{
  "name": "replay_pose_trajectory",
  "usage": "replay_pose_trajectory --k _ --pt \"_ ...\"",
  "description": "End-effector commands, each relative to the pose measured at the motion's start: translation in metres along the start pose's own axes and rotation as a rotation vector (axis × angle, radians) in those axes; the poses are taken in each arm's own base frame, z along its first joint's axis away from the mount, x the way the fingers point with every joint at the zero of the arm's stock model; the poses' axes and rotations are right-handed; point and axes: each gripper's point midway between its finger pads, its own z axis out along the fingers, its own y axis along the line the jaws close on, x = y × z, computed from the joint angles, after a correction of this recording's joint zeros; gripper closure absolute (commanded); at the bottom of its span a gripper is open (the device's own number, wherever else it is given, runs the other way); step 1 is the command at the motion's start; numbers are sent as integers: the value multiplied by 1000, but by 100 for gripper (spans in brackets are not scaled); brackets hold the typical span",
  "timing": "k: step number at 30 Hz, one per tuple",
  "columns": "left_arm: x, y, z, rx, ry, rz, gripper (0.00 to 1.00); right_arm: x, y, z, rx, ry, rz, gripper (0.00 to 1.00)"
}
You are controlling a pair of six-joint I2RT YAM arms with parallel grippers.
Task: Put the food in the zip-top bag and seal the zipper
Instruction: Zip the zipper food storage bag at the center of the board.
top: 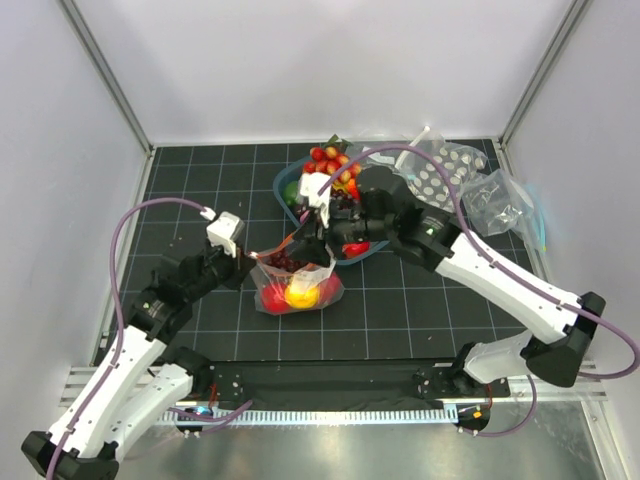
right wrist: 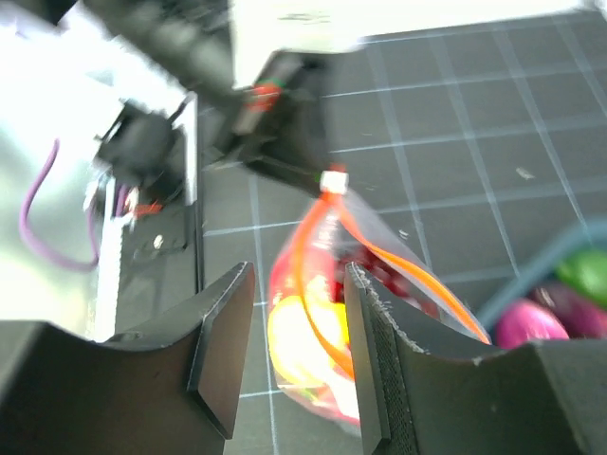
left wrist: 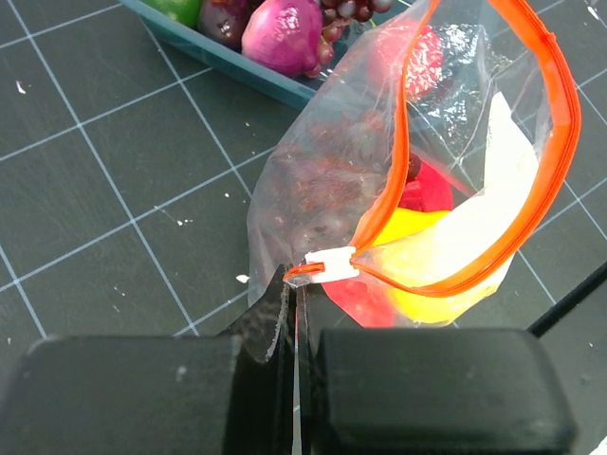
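The zip-top bag [top: 300, 288] hangs from my left gripper over the mat in front of the basket, its mouth open. It holds a yellow food [top: 300, 294], a red one [top: 272, 298] and dark grapes [top: 285, 263]. My left gripper [top: 250, 262] is shut on the bag's corner just behind the white slider [left wrist: 332, 265]. The orange-red zipper [left wrist: 560, 142] gapes in a wide loop. My right gripper [top: 322, 240] hovers open and empty over the bag's mouth. In the right wrist view the bag [right wrist: 313, 332] shows between its fingers [right wrist: 223, 351].
A blue basket [top: 285, 180] behind the bag holds more toy food, including a pink-purple piece [left wrist: 283, 33]. A pouch with white discs [top: 440, 170] and a clear pouch with a teal strip [top: 505, 205] lie at back right. Cage posts stand at the corners.
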Motion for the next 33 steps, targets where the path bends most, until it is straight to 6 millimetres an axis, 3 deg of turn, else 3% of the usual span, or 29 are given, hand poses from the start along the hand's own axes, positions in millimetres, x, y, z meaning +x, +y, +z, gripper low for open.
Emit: replay_pose_trajectory --k 1,6,9,11,13,24,33 --pt "-23 3 -6 -35 -77 -13 100 -3 15 16 -149 -39 -217 50" --pt "-24 8 -14 -70 -110 -24 100 -23 17 26 -195 -97 -232 49" --pt "-28 8 -19 -73 -133 -29 100 -16 29 40 -234 -116 -225 51" --pt "-27 6 -18 -61 -128 -31 99 -5 23 47 -169 -96 -230 47" --pt "-27 4 -18 -54 -126 -32 100 -3 30 53 -168 -97 -244 45" --pt "-24 0 -17 -26 -110 -26 100 6 4 88 -11 -95 -173 50" --pt "-25 -3 -18 -11 -116 -19 100 13 -4 97 12 -62 -167 51"
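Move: The zipper slider sits just past the left gripper's closed fingertips, about 2 cm to their right and 1 cm ahead. From the half-open right gripper it lies roughly 11 cm left, 2 cm forward and 12 cm below. The food-filled bag bulges some 8 cm back of the right gripper, 1 cm left and far below; the basin's middle is about 11 cm forward and 7 cm right of the right gripper, also at table level. Bring the right gripper left and down, about 8 cm each way, over the bag's mouth towards the slider at the left fingertips; ease back slightly at first, then come forward again as you sink, fingers staying half open and touching nothing yet. Keep the left gripper's pinch on the zipper end, lifting it only a centimetre or so and slightly left, then hold. ##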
